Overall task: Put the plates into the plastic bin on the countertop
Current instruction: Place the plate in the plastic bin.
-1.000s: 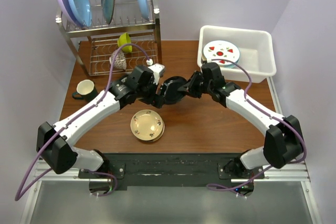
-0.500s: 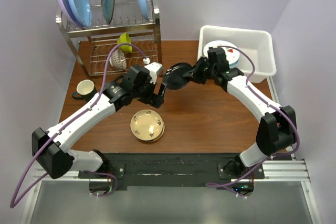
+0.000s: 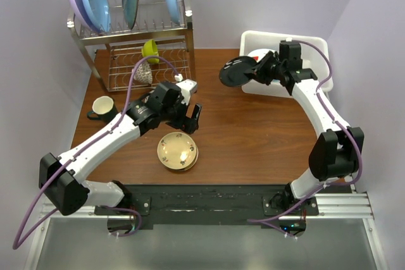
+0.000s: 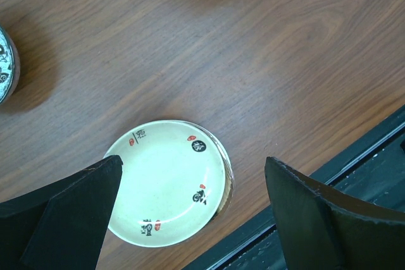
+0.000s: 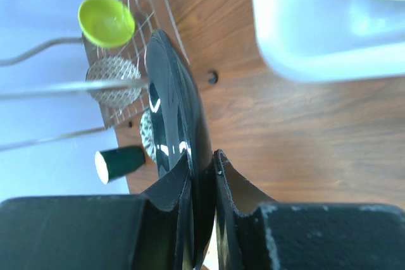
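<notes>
My right gripper [image 3: 252, 74] is shut on the rim of a glossy black plate [image 3: 235, 71], held on edge in the air just left of the white plastic bin [image 3: 313, 61]. In the right wrist view the fingers [image 5: 180, 178] pinch the plate [image 5: 171, 102] edge-on. A white plate with red spots [image 3: 261, 53] lies in the bin, partly hidden by the arm. A cream plate stack [image 3: 178, 151] rests on the countertop [image 3: 253, 131]. My left gripper [image 3: 187, 120] hangs open well above it, empty.
A steel wire rack [image 3: 136, 30] at the back left holds blue and lilac plates and a lime bowl [image 3: 150, 50]. A dark green mug [image 3: 101, 107] stands left of my left arm. The black front rail [image 4: 354, 175] borders the countertop.
The right arm has carried the black plate from the middle of the countertop up and right to the bin's left side. The left gripper, open throughout, has stayed almost still.
</notes>
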Available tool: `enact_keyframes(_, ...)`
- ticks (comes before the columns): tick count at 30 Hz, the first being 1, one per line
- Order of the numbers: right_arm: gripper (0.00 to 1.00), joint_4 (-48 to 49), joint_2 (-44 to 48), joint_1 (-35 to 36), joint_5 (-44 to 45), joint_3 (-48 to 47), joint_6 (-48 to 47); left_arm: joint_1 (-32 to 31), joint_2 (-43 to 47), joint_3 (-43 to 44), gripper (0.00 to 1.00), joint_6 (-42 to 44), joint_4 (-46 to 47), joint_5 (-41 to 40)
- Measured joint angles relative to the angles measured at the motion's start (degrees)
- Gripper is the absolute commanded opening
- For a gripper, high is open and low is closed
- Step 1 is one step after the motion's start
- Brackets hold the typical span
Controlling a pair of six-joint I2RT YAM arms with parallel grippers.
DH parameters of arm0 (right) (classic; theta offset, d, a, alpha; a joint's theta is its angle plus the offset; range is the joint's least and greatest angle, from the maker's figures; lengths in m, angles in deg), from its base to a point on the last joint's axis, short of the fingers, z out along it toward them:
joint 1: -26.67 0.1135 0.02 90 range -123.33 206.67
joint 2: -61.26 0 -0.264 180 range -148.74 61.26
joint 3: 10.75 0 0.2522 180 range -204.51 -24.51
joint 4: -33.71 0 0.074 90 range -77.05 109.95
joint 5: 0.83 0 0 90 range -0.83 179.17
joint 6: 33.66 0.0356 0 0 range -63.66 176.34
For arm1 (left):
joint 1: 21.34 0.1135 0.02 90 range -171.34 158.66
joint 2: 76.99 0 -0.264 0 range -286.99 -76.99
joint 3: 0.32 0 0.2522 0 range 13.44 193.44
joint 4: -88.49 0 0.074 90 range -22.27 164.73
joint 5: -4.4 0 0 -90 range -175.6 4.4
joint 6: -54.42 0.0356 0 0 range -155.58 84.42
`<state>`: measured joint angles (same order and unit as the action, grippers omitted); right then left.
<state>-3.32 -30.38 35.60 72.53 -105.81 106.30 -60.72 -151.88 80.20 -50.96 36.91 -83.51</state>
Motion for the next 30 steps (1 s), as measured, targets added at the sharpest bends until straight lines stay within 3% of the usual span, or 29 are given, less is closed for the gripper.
enact_keyframes(30, 0.0, -0.26, -12.92, -12.15, -4.35, -7.34, 1.03, 0.0, -1.9, -0.15, 1.0, 0.07, 0.39, 3.13)
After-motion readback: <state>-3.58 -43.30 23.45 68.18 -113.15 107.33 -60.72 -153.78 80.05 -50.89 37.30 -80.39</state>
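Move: The bin that the black plate is going into has its middle about 14 cm ahead, 14 cm right and 16 cm below the right hand. The decorated plate stack inside it lies roughly 13 cm ahead, 9 cm right and 18 cm below the same hand. The dish rack stands some 40 cm to that hand's left and 12 cm ahead. From the left hand, the bin is roughly 32 cm ahead, 40 cm right and 10 cm below. Carrying the black plate, still pinched by its edge, the right hand travels about 9 cm right and 6 cm forward over the bin's near left part, towards the stack, while sinking 4 to 5 cm. The wrist turns clockwise by some 10 degrees and the fingers stay shut on the plate. ##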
